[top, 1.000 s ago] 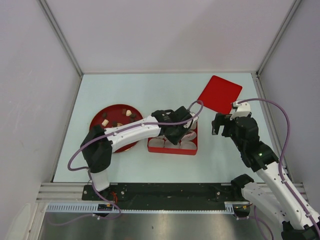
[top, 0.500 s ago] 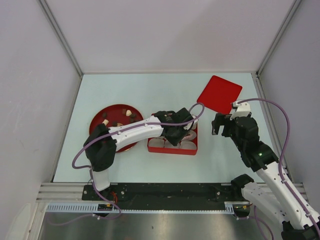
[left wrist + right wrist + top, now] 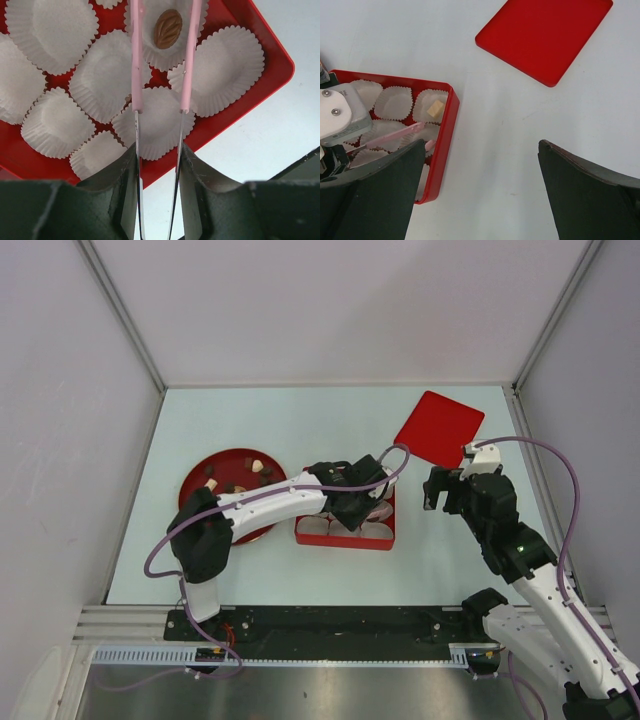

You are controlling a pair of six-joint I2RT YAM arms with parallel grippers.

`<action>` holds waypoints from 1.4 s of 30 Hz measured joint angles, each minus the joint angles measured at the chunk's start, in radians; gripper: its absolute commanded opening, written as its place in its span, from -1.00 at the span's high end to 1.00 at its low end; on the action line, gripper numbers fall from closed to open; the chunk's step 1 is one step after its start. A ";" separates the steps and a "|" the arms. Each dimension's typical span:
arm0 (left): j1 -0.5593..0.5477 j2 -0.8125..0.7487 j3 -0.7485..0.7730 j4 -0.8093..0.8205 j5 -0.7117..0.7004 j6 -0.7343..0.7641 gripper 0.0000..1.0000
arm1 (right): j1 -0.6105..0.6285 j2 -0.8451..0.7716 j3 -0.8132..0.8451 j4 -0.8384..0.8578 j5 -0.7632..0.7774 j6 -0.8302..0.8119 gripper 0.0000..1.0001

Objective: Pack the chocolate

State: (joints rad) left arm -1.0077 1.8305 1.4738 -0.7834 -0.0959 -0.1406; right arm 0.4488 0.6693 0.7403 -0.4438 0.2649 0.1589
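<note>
My left gripper [image 3: 157, 150] is shut on the thin pink-tipped tongs [image 3: 136, 75] and hovers over the red box [image 3: 280, 65] of white paper cups [image 3: 50, 30]. The tong arms stand apart. Between their tips a brown leaf-patterned chocolate [image 3: 167, 28] lies in a cup, and neither arm touches it. A cream chocolate [image 3: 436, 108] sits in another cup. More chocolates [image 3: 257, 466] lie on the round red plate [image 3: 215, 485]. In the top view the left gripper [image 3: 355, 502] covers much of the box [image 3: 345, 538]. My right gripper [image 3: 481, 145] is open over bare table, right of the box.
A flat red lid [image 3: 440, 427] lies at the back right, also visible as the red lid [image 3: 545, 35] in the right wrist view. Grey walls enclose the table on three sides. The right arm [image 3: 500, 525] stands just right of the box.
The left arm's elbow has shifted slightly to the right while its gripper stayed over the box. The right arm has not moved.
</note>
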 measured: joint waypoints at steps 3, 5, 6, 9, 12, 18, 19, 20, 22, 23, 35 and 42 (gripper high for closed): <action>0.000 -0.003 -0.003 0.012 0.002 -0.008 0.24 | 0.004 0.000 0.000 0.000 0.000 -0.001 -1.00; 0.000 -0.018 -0.015 0.023 0.000 -0.018 0.24 | 0.008 0.000 0.000 0.000 0.000 -0.003 -0.99; 0.000 -0.031 -0.025 0.027 -0.003 -0.022 0.24 | 0.010 0.000 0.000 0.000 0.000 -0.003 -0.99; 0.005 -0.081 -0.051 0.035 -0.012 -0.046 0.24 | 0.018 0.000 0.000 0.000 0.000 -0.003 -1.00; 0.016 -0.150 -0.074 0.036 -0.038 -0.074 0.24 | 0.023 0.000 0.000 0.000 0.000 -0.003 -1.00; 0.080 -0.315 -0.130 0.017 -0.097 -0.126 0.22 | 0.027 0.003 0.000 0.000 0.003 -0.003 -0.99; 0.097 -0.341 -0.141 0.007 -0.105 -0.134 0.22 | 0.027 0.004 0.000 0.000 0.005 -0.003 -1.00; 0.117 -0.367 -0.155 -0.002 -0.114 -0.148 0.22 | 0.027 0.007 0.000 0.000 0.008 -0.003 -0.99; 0.151 -0.405 -0.185 -0.016 -0.129 -0.166 0.22 | 0.027 0.012 0.000 0.000 0.011 -0.003 -1.00; 0.164 -0.417 -0.200 -0.025 -0.137 -0.173 0.22 | 0.027 0.014 0.000 0.000 0.011 -0.003 -1.00; 0.402 -0.555 -0.390 -0.149 -0.204 -0.291 0.22 | 0.025 0.016 -0.007 0.008 0.007 -0.002 -1.00; 0.519 -0.612 -0.467 -0.153 -0.216 -0.311 0.37 | 0.025 -0.009 -0.007 0.006 0.006 0.002 -0.99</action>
State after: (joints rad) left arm -0.4889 1.2182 1.0065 -0.9367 -0.3119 -0.4519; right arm 0.4736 0.6601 0.7334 -0.4374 0.2714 0.1608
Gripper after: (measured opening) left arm 0.370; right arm 0.994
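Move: The left hand holds the tongs over the box. The dark chocolate on the round plate lies about 25 cm to its left, 4 cm farther out and 10 cm below. Beside it are the white bar, some 23 cm left and 6 cm ahead, and the white oval, 30 cm left and 2 cm ahead. The box's middle is 3 cm left, 5 cm ahead. From the right hand, the dark chocolate is about 38 cm left, 1 cm ahead, 22 cm below. Still gripping the slightly opened tongs, the left hand lifts their tips clear of the oval brown chocolate in its paper cup, rising about 8 cm. It swings some 25 cm left over the box's edge to the plate, sinking about 5 cm on the way as the wrist turns roughly 50 degrees counter-clockwise, and brings the tips close above the dark chocolate. ##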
